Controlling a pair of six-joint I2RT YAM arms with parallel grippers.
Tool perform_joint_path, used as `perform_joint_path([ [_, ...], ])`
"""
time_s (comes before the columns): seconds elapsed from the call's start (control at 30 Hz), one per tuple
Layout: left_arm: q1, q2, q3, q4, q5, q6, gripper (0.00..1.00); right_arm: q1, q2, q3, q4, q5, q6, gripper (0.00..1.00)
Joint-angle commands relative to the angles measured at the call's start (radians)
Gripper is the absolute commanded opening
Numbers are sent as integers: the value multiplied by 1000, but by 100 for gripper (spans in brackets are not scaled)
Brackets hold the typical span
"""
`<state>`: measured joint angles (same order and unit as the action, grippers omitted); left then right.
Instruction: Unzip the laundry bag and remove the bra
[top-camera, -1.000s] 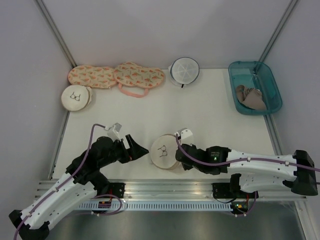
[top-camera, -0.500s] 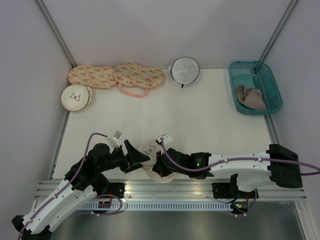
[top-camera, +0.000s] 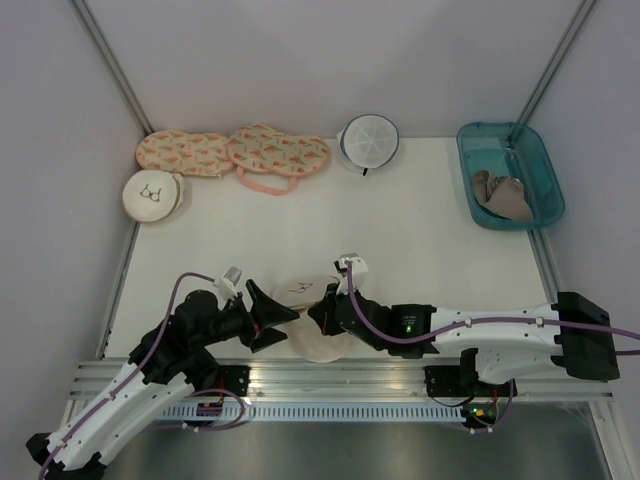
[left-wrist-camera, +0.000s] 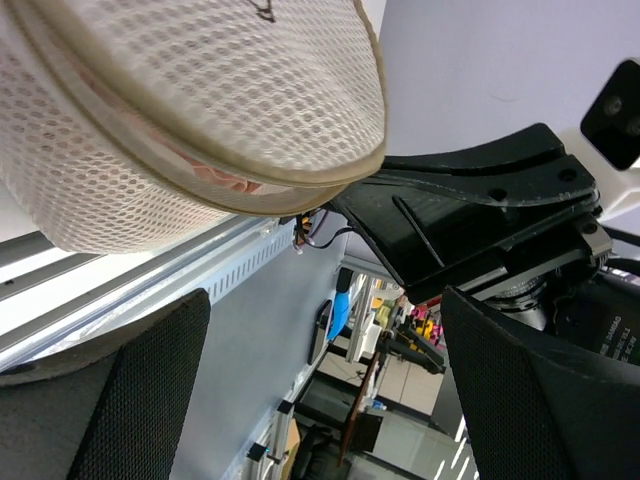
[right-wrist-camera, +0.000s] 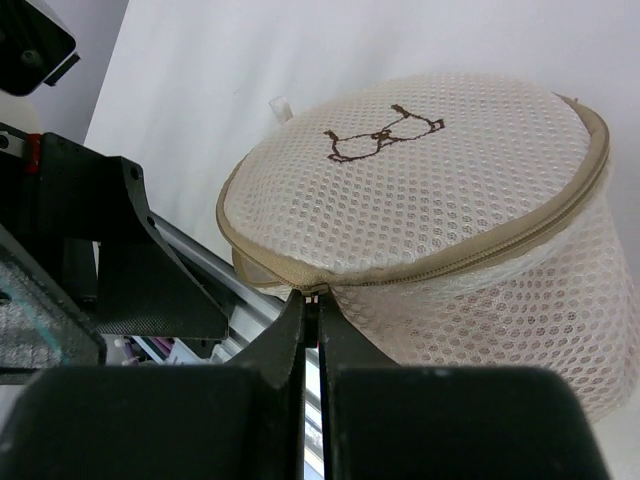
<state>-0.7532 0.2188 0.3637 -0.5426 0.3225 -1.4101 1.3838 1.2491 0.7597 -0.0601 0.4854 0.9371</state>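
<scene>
The laundry bag (top-camera: 316, 345) is a round cream mesh bag with a bra outline drawn on its top, standing near the table's front edge. My right gripper (top-camera: 322, 314) is shut on the zipper pull (right-wrist-camera: 312, 290) at the rim of the laundry bag (right-wrist-camera: 430, 190). In the left wrist view the rim gapes, and a sliver of the pale pink bra (left-wrist-camera: 215, 180) shows inside the laundry bag (left-wrist-camera: 180, 90). My left gripper (top-camera: 280, 320) is open just left of the bag, and its fingers (left-wrist-camera: 140, 400) hold nothing.
At the back left lie a second cream bag (top-camera: 153, 195) and two peach patterned pouches (top-camera: 185, 152). A white mesh round bag (top-camera: 368, 140) stands at the back centre. A teal bin (top-camera: 540, 170) at the back right holds a tan bra (top-camera: 500, 195). The metal rail (top-camera: 330, 375) runs just before the bag.
The bag has shifted left toward my left gripper, and the right gripper has moved with it along the rim. The left jaws have spread a little wider.
</scene>
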Motion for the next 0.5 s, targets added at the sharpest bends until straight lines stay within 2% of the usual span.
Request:
perform_joint_path([
  [0.0, -3, 19, -14, 30, -36, -75, 100, 11, -23, -16, 52, 65, 28, 0],
  [0.23, -5, 63, -20, 136, -175, -136, 100, 37, -25, -34, 120, 73, 17, 0],
  [0.47, -23, 263, -48, 320, -151, -156, 100, 80, -27, -48, 163, 94, 3, 0],
])
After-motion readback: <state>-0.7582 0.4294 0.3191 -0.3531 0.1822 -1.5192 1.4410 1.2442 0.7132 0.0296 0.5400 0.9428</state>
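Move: The laundry bag hangs from the right fingers, its middle roughly 7 cm ahead of the left hand, 5 cm to its right and about 4 cm lower. The right gripper, shut on the zipped rim, is the near neighbour, some 7 cm to the left hand's right and 3 cm farther out. From the right hand the laundry bag's middle lies about 4 cm ahead, 2 cm left and 4 cm below. With its fingers kept wide open and pointing mostly to the right, the left hand travels forward about 4 cm to the left side of the laundry bag, sinking some 2.5 cm, mostly late, and finally edging right as it turns about 10 degrees counter-clockwise, so that the open jaws come up close to the bag's rim; touch can't be made out. The right hand keeps its pinch on the rim at the zip and eases back only about 1 cm. ##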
